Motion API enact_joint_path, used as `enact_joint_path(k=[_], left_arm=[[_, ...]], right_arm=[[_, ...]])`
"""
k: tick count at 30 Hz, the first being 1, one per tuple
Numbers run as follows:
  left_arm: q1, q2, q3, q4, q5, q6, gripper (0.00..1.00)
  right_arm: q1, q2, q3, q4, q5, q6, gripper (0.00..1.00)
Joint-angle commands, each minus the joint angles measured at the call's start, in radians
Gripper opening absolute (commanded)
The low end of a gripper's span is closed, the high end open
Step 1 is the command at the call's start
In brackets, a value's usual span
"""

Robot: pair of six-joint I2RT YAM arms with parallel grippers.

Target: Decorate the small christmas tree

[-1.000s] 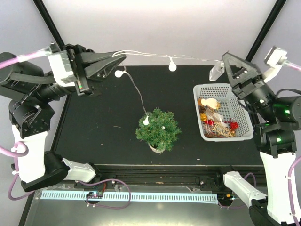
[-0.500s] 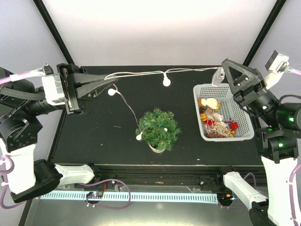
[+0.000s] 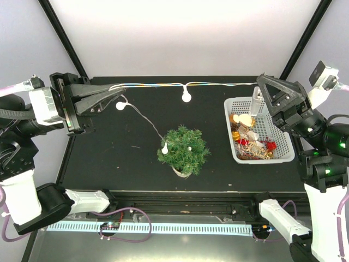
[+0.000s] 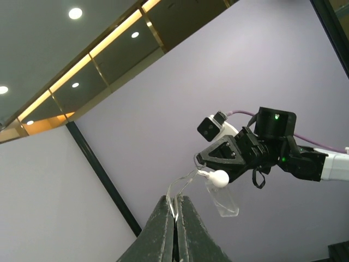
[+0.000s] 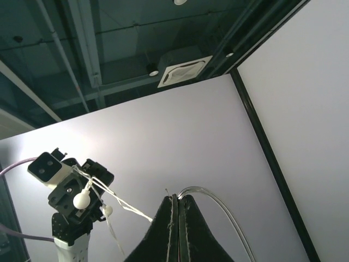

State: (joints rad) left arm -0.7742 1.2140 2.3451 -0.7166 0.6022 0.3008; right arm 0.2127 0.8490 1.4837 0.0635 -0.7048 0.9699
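The small christmas tree (image 3: 184,150) stands upright on its white base near the front middle of the black table. A thin string of lights (image 3: 158,85) with white round bulbs (image 3: 186,97) is stretched taut high above the table between both grippers. My left gripper (image 3: 121,94) (image 4: 175,200) is shut on one end of it; a bulb (image 4: 220,178) hangs just past its tips. My right gripper (image 3: 260,82) (image 5: 178,197) is shut on the other end. From the left gripper a loose tail runs down to the tree, with a bulb (image 3: 164,148) resting on its left branches.
A white mesh basket (image 3: 262,160) of mixed ornaments sits on the table's right side, under the right gripper. A clear plastic tag (image 3: 255,103) dangles from the string above it. Black frame posts (image 3: 61,33) rise at both back corners.
The left gripper has moved leftward and the right one slightly toward the front. The sagging string has pulled straight. The tail's bulb stays on the tree's left side.
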Motion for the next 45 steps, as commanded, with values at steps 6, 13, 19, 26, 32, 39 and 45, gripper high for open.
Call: enact_joint_path(k=[6, 13, 19, 26, 32, 39, 45], left_arm=[[0.006, -0.073, 0.142, 0.147, -0.012, -0.006, 0.02], [0.015, -0.054, 0.23, 0.18, -0.033, -0.007, 0.02], [0.03, -0.043, 0.263, 0.188, -0.032, -0.026, 0.02], [0.043, -0.033, 0.302, 0.206, -0.039, -0.033, 0.02], [0.054, -0.028, 0.33, 0.199, -0.044, -0.039, 0.01], [0.055, -0.076, 0.202, 0.127, -0.048, 0.0, 0.02], [0.054, -0.156, -0.016, 0.023, -0.078, 0.077, 0.02]], right_arm=[[-0.02, 0.013, -0.02, -0.029, 0.118, 0.015, 0.01], [-0.019, 0.017, -0.033, -0.027, 0.12, 0.004, 0.01], [-0.019, 0.027, -0.028, -0.021, 0.118, 0.001, 0.01], [-0.02, 0.031, -0.039, -0.007, 0.116, 0.002, 0.01], [-0.019, 0.038, -0.046, -0.003, 0.113, 0.005, 0.01], [-0.02, 0.001, -0.124, -0.04, 0.11, -0.03, 0.01], [-0.02, -0.09, -0.278, -0.082, 0.112, -0.089, 0.01]])
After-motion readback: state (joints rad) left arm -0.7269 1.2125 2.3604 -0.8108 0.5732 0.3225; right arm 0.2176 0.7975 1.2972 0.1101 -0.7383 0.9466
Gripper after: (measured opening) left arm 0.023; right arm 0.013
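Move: The tree is well below both hands. It stands about 14 cm ahead and 11 cm right of the left hand, some 56 cm down, and about 6 cm ahead and 15 cm left of the right hand, roughly 50 cm down. A bulb hangs about 12 cm right and 2 cm ahead of the left hand, 3 cm lower. The clear battery box hangs some 7 cm straight under the right hand; the basket is about 22 cm ahead, 15 cm right, 58 cm below it. Slowly up about 2 cm and a little left goes the left hand, keeping the light string stretched to the right hand, which almost holds its place. Then both sink forward: the right drops about 5 cm and reaches some 2.5 cm out, the left drops under 4 cm, both fingers still shut on the string. ##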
